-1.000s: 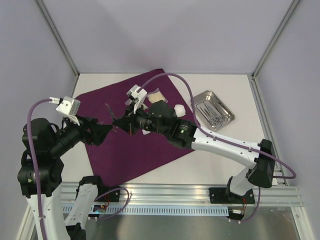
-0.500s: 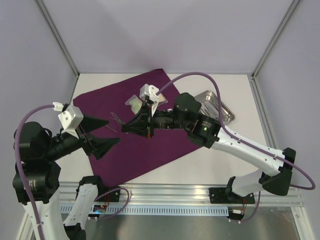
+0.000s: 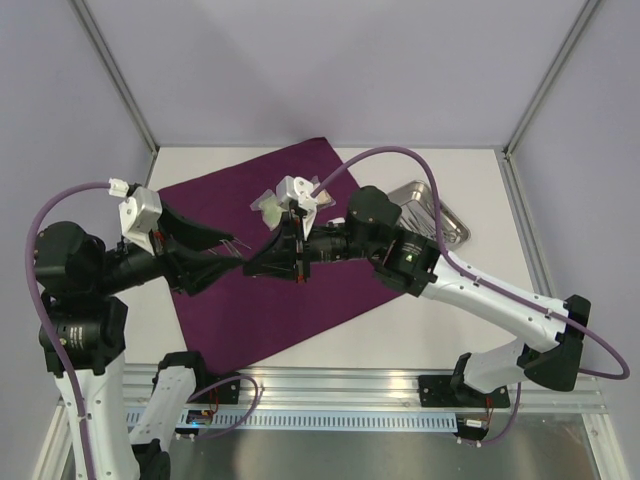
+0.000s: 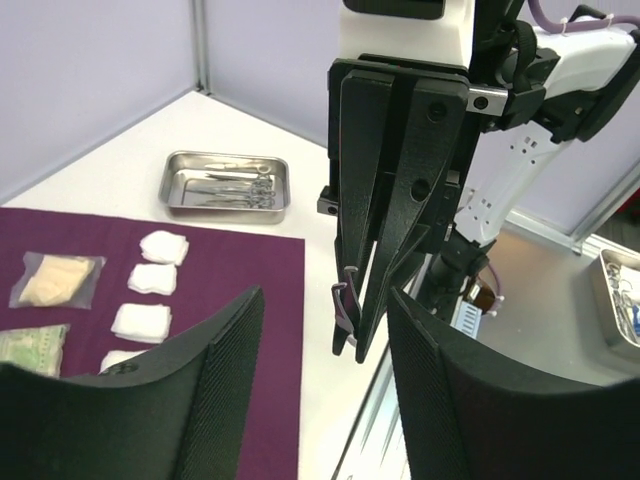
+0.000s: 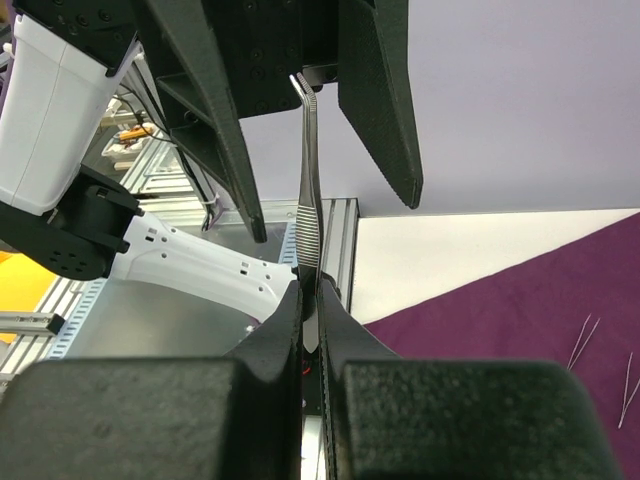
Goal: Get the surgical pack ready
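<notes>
My right gripper (image 3: 250,268) is shut on a slim steel forceps (image 5: 308,190) and holds it in the air over the deep-purple cloth (image 3: 300,290). The forceps' curved tip points at my left gripper (image 3: 240,252), which is open and empty, its two fingers (image 5: 385,90) standing on either side of that tip without touching it. In the left wrist view the right gripper (image 4: 365,335) hangs between my open left fingers (image 4: 215,380). The steel tray (image 4: 227,183) holds several instruments. Four gauze pads (image 4: 153,278) and two clear packets (image 4: 55,280) lie on the cloth (image 4: 240,270).
The right arm covers part of the steel tray (image 3: 450,222) at the table's back right. A clear packet (image 3: 268,205) lies on the cloth behind the grippers. Thin steel pieces (image 5: 580,340) lie on the cloth. A metal rail (image 3: 350,385) runs along the near edge.
My left gripper has swung up and right until its open fingers flank the forceps tip. The right gripper, still shut on the forceps, has risen.
</notes>
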Tool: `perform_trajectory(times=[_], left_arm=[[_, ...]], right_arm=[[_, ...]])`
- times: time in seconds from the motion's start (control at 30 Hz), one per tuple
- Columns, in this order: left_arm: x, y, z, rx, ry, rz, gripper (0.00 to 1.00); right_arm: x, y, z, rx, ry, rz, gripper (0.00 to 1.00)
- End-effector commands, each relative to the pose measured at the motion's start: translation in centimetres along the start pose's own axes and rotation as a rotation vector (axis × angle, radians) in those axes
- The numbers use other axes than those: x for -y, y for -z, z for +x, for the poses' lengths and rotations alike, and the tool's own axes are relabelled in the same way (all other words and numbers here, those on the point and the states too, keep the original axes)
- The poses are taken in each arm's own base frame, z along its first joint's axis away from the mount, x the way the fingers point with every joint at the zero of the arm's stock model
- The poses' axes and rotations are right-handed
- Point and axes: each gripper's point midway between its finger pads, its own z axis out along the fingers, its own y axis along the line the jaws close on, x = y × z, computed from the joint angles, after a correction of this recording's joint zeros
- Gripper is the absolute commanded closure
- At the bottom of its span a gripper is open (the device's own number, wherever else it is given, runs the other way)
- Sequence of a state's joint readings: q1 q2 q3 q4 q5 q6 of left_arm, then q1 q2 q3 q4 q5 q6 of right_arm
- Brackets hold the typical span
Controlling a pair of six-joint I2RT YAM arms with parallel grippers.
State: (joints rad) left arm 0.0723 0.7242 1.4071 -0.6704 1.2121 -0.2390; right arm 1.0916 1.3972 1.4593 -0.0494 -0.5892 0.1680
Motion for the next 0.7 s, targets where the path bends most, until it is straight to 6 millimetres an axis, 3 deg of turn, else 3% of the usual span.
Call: perform_trajectory(times=[0.0,0.2,0.3,0.4,0.43,0.5,0.57,0.63,0.67], left_arm=[[0.6,-0.1,-0.9,0.019,-0.001,0.040,0.41],[0.2,-0.3,-0.7,0.024,0.029,0.029,0.48],[-0.3,-0.3,-0.2,0.018,0.050,0.015,0.60],[-0.4,-0.3,0.2,0.014,0.071,0.010,0.84],[-0.3,-0.3,0.2,0.015,0.074,0.005,0.97],[-0.5,-0.2,0.1,0.023,0.077,-0.021,1.00],[-0.6,-0.1,0.1,0.028,0.104,-0.053,1.00],[-2.0,0.1,0.1,0.044,0.136,-0.152,1.00],[-2.4,0.3,0.4,0.043,0.168,-0.196,1.00]], right_arm=[[-0.4,-0.1,-1.2,0.034,0.017,-0.028,1.00],[-0.3,-0.5,-1.7,0.053,0.022,-0.031,0.99],[-0.3,-0.5,-1.7,0.055,0.019,-0.031,1.00],[-0.2,-0.4,-1.8,0.057,0.020,-0.026,1.00],[-0.2,-0.4,-1.8,0.058,0.020,-0.024,0.99],[0.1,-0.4,-1.8,0.055,0.016,-0.003,1.00],[1.8,-0.3,-1.2,0.036,-0.008,0.092,0.89],[3.4,0.1,-0.9,0.034,-0.013,0.189,0.65],[4.0,0.3,-0.7,0.033,-0.015,0.235,0.63]])
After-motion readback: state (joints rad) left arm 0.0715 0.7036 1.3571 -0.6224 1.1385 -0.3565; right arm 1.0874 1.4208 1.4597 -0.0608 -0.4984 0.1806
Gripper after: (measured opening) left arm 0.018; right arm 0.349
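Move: The tweezers are held in the right fingers and already reach in between the open left fingers. Their middle is about 3 cm to the right of the left hand and level with it, and about 3 cm left, 1 cm ahead and 1 cm above the right hand. From the left hand, two more tweezers lie on the cloth roughly 25 cm ahead, 9 cm left and 43 cm below, and the nearest gauze some 24 cm ahead, 7 cm right. The left hand stays nearly in place beside the right fingertips and shuts its wide-open fingers fully, pinching the tweezers across the shank while the right hand still grips their end and eases down about 1 cm and slightly left. Once the left fingers have shut, the right fingers open about a third of their range and let go, the right hand starting forward for some 2 cm in all and the left edging forward about 1 cm. ##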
